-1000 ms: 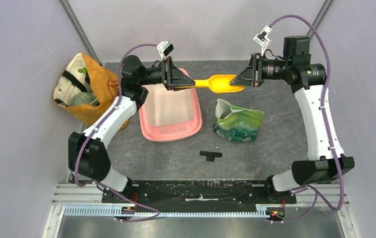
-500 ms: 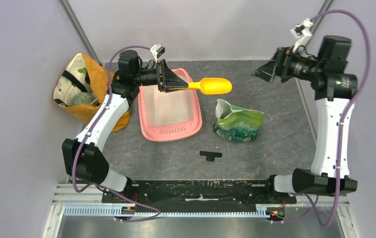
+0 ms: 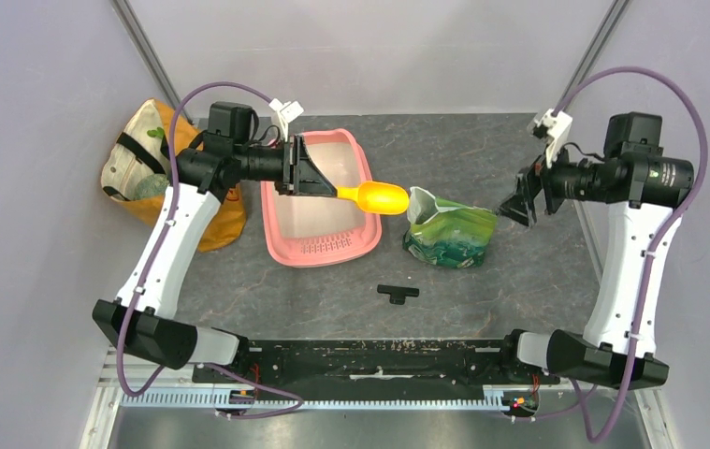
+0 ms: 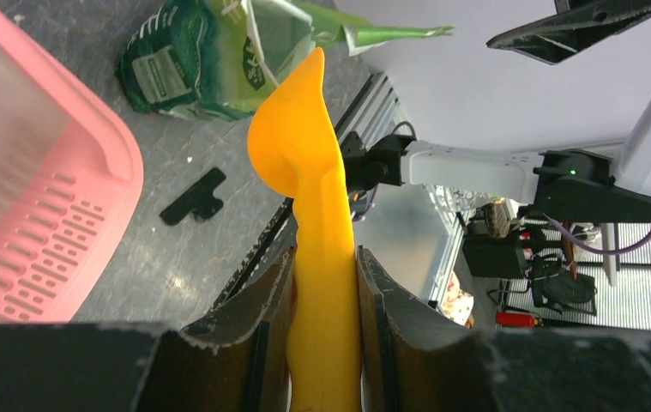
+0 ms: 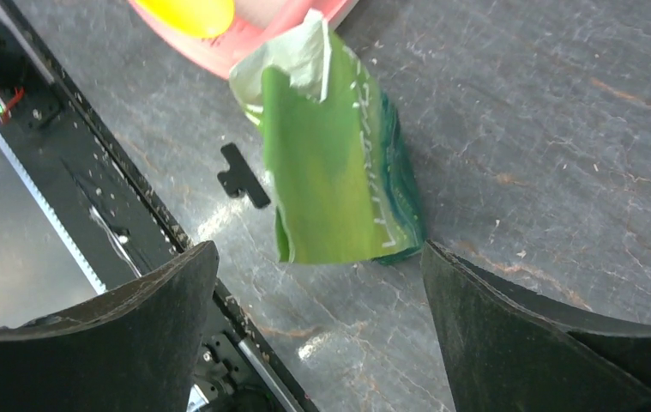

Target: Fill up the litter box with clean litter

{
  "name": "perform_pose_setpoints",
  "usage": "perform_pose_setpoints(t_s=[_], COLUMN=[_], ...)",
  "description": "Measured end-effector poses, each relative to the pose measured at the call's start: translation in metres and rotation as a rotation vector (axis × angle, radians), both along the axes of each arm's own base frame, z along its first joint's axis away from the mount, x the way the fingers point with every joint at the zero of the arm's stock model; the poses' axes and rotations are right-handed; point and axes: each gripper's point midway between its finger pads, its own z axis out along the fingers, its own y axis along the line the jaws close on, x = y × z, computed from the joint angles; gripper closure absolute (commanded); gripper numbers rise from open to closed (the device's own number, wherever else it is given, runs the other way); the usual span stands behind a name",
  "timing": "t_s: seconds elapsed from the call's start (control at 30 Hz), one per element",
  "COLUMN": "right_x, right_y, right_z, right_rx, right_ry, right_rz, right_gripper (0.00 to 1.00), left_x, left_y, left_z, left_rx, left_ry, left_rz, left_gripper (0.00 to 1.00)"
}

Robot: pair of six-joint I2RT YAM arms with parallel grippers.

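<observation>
The pink litter box [image 3: 325,246] lies left of centre, its pale inside bare. My left gripper [image 3: 335,191] hovers over its right side, shut on the handle of an orange scoop [image 3: 379,197]. The scoop's bowl reaches toward the open top of a green foil bag [image 3: 449,234]. In the left wrist view the scoop [image 4: 304,129] stands between both fingers of the gripper [image 4: 326,266]. My right gripper [image 3: 517,208] hangs open just right of the bag, holding nothing. Its wrist view shows the bag [image 5: 339,163] beyond the wide-apart gripper [image 5: 319,249]. The litter is hidden.
An orange-tan fabric bag [image 3: 159,173] stands against the left wall beside the litter box. A small black T-shaped piece [image 3: 398,293] lies on the grey tabletop in front of the green bag. The black base rail [image 3: 369,355] runs along the near edge.
My right gripper let go of the scoop's bowl, opened, and swung away to the right of the green bag. My left arm carried the scoop nearer, toward the bag's top.
</observation>
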Motion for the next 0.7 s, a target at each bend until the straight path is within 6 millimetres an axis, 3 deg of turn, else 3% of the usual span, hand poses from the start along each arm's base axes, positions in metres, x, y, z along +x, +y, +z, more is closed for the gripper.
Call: perform_pose_setpoints(t_s=[0.17,0.33,0.53,0.7], right_x=[-0.021,-0.033,-0.017,-0.003], right_y=[0.004,0.009,0.009,0.011], right_z=[-0.029,-0.062,-0.090,-0.102], right_rx=[-0.036,-0.015,-0.003,0.004], right_ry=[0.007,0.064,0.060,0.038], right_rz=[0.078,0.129,0.130,0.151], right_gripper=[0.06,0.09,0.19,0.42], left_x=[-0.002,-0.003,0.004,0.017], left_y=[-0.002,-0.016,-0.028,-0.045], left_z=[-0.009,-0.009,-0.011,-0.023], left_rx=[0.064,0.128,0.162,0.215], left_ry=[0.010,-0.027,-0.047,-0.039], left_rz=[0.003,0.003,0.007,0.006], left_gripper=[0.98,0.98,0.98,0.98])
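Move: The right hand, empty and wide open, has the free edge of the litter bag's green top flap some 11 cm below it, about 3 cm to its left and 1 cm ahead; the bag's middle is roughly 9 cm left, 2 ahead and 25 down. From the left hand, which already holds the scoop, the bag's mouth lies about 15 cm right, 3 ahead and 14 below. The litter box is some 11 cm ahead, 4 left and 32 down, the black clip about 8 cm back and 11 right. The open right fingers come down astride the edge of the bag's flap and start to close, still well apart; that hand sinks about 10 cm, slipping some 3 cm back and then forward again as it drops. The left hand keeps its grip on the scoop and carries it about 5 cm right towards the bag's mouth, sinking a little and tipping the bowl roughly 10 degrees further down. ##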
